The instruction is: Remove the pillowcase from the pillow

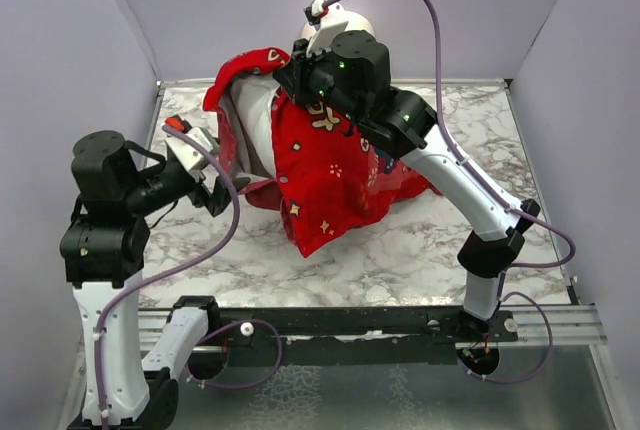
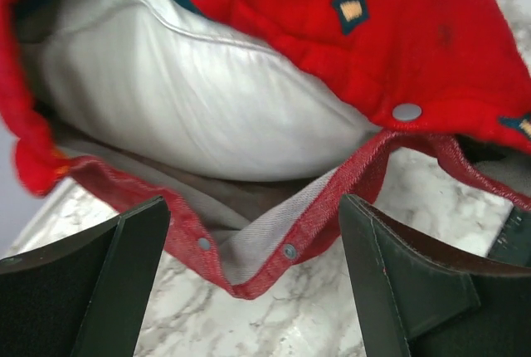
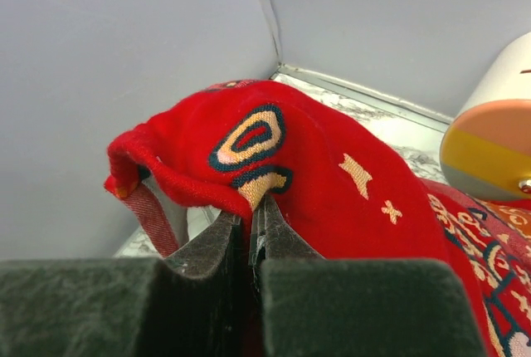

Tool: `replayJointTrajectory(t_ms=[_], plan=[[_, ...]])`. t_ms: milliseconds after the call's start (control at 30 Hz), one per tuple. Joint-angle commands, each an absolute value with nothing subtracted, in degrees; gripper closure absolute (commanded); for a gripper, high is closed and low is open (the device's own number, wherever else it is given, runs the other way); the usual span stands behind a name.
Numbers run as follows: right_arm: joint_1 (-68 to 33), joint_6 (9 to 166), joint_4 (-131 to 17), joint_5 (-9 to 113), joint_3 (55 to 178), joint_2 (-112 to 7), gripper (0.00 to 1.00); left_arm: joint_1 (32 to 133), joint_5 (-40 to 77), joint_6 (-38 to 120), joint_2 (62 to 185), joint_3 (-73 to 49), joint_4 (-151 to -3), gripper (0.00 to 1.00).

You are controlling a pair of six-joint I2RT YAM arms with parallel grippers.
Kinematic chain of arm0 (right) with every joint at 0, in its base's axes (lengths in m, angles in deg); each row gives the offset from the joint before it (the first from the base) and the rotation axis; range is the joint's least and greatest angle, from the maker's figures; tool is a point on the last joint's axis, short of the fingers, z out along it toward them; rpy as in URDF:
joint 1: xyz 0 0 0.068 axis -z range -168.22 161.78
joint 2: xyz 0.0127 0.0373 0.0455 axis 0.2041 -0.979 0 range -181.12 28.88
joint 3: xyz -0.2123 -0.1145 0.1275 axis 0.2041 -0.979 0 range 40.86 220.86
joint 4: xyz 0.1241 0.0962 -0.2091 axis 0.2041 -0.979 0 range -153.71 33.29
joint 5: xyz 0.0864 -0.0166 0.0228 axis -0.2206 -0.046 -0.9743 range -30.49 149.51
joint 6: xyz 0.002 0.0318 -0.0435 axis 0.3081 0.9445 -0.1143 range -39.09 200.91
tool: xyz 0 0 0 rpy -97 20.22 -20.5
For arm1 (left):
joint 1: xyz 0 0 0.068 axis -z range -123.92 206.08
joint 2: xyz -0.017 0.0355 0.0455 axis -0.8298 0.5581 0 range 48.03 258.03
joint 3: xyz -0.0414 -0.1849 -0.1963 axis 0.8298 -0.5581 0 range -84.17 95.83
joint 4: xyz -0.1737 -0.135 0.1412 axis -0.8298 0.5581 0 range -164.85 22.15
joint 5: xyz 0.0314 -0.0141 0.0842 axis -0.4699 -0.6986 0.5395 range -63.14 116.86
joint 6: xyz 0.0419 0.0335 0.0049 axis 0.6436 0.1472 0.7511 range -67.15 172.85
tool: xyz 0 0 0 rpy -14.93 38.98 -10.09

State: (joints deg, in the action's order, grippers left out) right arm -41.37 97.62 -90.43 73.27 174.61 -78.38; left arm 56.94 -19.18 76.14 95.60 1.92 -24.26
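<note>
The red pillowcase (image 1: pixel 340 170) lies in the middle of the marble table (image 1: pixel 400 260), still partly over the white pillow (image 1: pixel 255 125). Its open end faces left, and the pillow (image 2: pixel 191 100) shows inside the mouth. The lower hem with metal snaps (image 2: pixel 288 251) hangs above the table. My left gripper (image 1: pixel 222 190) is open just in front of that hem, its fingers (image 2: pixel 124 274) either side of it and touching nothing. My right gripper (image 1: pixel 300 78) is shut on a fold of the pillowcase (image 3: pixel 315 166) at its far top edge, holding the fabric up.
A cream-and-orange cylinder (image 1: pixel 345 18) stands behind the pillow at the back wall, close to my right wrist, and it shows as the cylinder (image 3: pixel 489 124) at right. Grey walls enclose the table on three sides. A black rail (image 1: pixel 350 322) runs along the near edge.
</note>
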Motion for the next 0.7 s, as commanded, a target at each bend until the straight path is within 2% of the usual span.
replayJointTrajectory(t_ms=[0,133,267,467,667], plan=[[-40.4,98.8,-90.7,73.2,176.6,-77.9,0.99,56.0,-29.2,82.3,96.5,-1.5,-21.0,0.14],[-40.4,99.2,-90.6,72.8,176.8,-77.9,0.99,56.0,-29.6,85.3,96.2,-6.0,-20.0,0.14],[-40.4,99.6,-90.6,72.3,177.2,-78.1,0.99,56.0,-30.2,82.5,94.5,-11.6,-26.3,0.13],[-39.4,100.0,-90.5,72.3,177.1,-78.4,0.99,57.1,-30.9,78.5,96.7,-13.0,-31.2,0.14],[-37.6,101.6,-91.4,69.8,176.6,-78.8,0.99,68.0,-26.3,79.6,100.4,-10.6,-30.5,0.22]])
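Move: The pillowcase's loose lower hem hangs about 5 cm ahead of the open left hand, 6 cm to its right and 10 cm below. The white pillow's exposed end is some 12 cm ahead of that hand, 4 cm right and 4 cm lower; the pillowcase's red front flap is about 4 cm ahead, 12 cm right and 7 cm down. From the right hand, the hem lies roughly 11 cm back, 2 cm left and 13 cm below. The right hand keeps the mouth's upper edge pinched and stays almost in place while the left hand, fingers wide open, sinks about 8 cm to the loose lower hem, its fingers tipping some 10 degrees downward. Its descent over, it edges right and slightly forward towards the hem, about 3 cm to the right in all, turning clockwise. ##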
